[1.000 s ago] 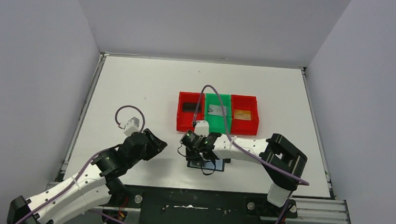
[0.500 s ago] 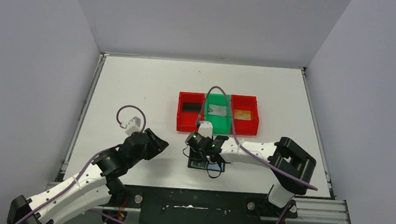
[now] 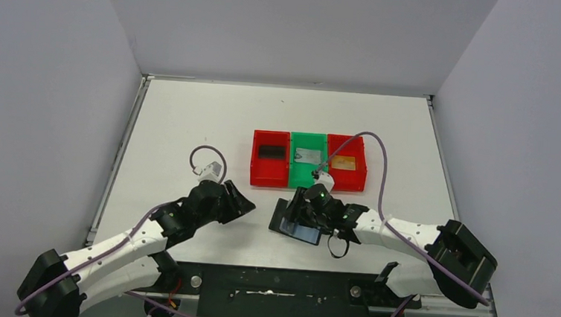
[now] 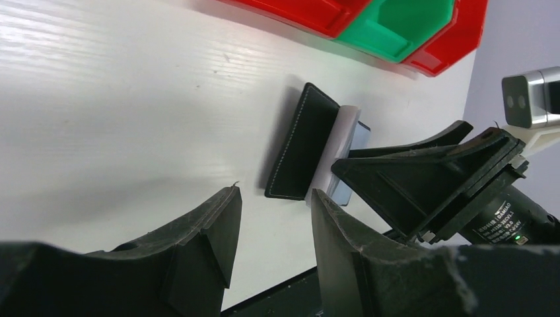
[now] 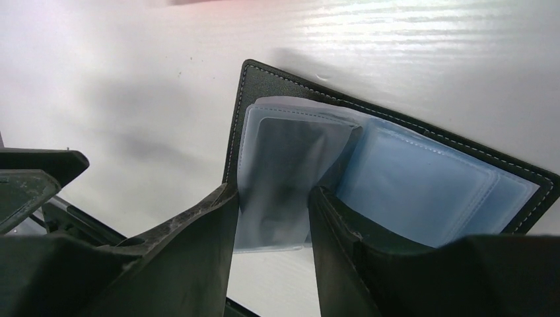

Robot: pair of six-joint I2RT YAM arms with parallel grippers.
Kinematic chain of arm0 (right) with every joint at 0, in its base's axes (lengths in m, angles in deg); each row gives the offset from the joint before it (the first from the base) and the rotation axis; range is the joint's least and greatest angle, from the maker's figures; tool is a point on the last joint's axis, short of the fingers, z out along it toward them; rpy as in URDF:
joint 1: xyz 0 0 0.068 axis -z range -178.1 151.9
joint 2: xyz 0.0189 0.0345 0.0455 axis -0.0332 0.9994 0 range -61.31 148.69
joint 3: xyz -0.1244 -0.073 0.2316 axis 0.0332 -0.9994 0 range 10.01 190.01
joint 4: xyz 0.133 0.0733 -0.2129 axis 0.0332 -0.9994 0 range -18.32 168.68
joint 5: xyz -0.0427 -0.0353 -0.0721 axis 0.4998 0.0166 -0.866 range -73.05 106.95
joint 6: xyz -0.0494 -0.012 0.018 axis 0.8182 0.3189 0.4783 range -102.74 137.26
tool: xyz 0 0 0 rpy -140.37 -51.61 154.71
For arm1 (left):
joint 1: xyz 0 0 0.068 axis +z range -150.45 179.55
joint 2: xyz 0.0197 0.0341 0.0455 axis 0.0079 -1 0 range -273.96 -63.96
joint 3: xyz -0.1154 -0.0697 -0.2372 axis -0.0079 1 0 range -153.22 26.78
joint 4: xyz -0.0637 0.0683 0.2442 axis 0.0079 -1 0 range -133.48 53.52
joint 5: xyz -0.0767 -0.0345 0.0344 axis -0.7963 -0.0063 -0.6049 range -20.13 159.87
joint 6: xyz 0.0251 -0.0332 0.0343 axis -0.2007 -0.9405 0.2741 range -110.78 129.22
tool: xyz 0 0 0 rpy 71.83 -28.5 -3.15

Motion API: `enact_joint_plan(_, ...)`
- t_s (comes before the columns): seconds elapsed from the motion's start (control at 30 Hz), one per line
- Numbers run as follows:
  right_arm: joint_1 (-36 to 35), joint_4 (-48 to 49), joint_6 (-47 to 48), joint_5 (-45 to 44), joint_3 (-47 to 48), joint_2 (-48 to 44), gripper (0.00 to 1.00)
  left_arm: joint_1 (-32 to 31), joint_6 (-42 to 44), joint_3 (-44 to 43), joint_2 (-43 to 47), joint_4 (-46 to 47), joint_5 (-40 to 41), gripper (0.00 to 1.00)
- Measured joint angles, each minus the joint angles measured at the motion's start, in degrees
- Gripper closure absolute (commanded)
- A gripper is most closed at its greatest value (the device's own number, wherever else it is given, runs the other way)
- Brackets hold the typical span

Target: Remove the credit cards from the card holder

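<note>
The black card holder (image 3: 299, 228) lies open near the table's front edge, its left cover (image 4: 300, 148) tipped up off the surface. Pale blue clear sleeves (image 5: 422, 178) fan out inside it. My right gripper (image 3: 306, 209) reaches onto it from the right and is shut on one raised clear sleeve (image 5: 274, 165), which spans the gap between both fingers (image 5: 271, 191). I cannot tell whether that sleeve holds a card. My left gripper (image 3: 243, 203) hovers just left of the holder, open and empty (image 4: 274, 195). Three credit cards lie in the bins: dark (image 3: 270, 152), silvery (image 3: 308, 156), orange (image 3: 343, 163).
A row of three joined bins stands behind the holder: red (image 3: 255, 164), green (image 3: 292, 176), red (image 3: 364, 172). The table's front edge with its black rail (image 3: 276, 277) runs close below both grippers. Purple cables loop over each wrist.
My right gripper has narrowed onto the sleeve and risen and turned, tipping the holder's left cover up. The left arm has moved right, closer to the holder.
</note>
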Motion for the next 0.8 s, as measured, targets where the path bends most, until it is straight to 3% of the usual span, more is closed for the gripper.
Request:
enact_joint_plan(0.27, 0.9, 2.1, -2.0, 0.7, -5.5, -7.1, 0.57, -0.7, 3.6, -1.7, -12.2, 9.9, -7.6, 0.57)
enact_joint_plan(0.47, 3.3, 4.8, -3.7, 1.5, -10.9, -12.8, 0.57, -4.9, 6.6, -7.7, -22.8, 15.0, -12.0, 0.57)
enact_joint_plan(0.8, 7.2, 9.7, -5.3, 5.4, -16.1, -14.5, 0.57, -8.4, 8.9, -10.8, -30.3, 19.5, -14.7, 0.57)
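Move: The plastic card sleeve, raised from the open card holder and already gripped in my right fingers, is about 14 cm to the right of my left hand, 2 cm nearer me and 5 cm lower. The holder's black flap lies some 10 cm to the right of my left hand, 2 cm back and 8 cm down. The left red box is roughly 20 cm ahead and 7 cm right of that hand; the green box stands about 14 cm farther right. I swing my left hand about 12 cm to the right, in over the black flap towards the card sleeve, yawing it some 25 degrees clockwise with the fingers kept half open. Meanwhile my right hand keeps its grip on the sleeve and draws it about 4 cm to the right, bobbing up a little on the way and rolling its left side up about 10 degrees. ##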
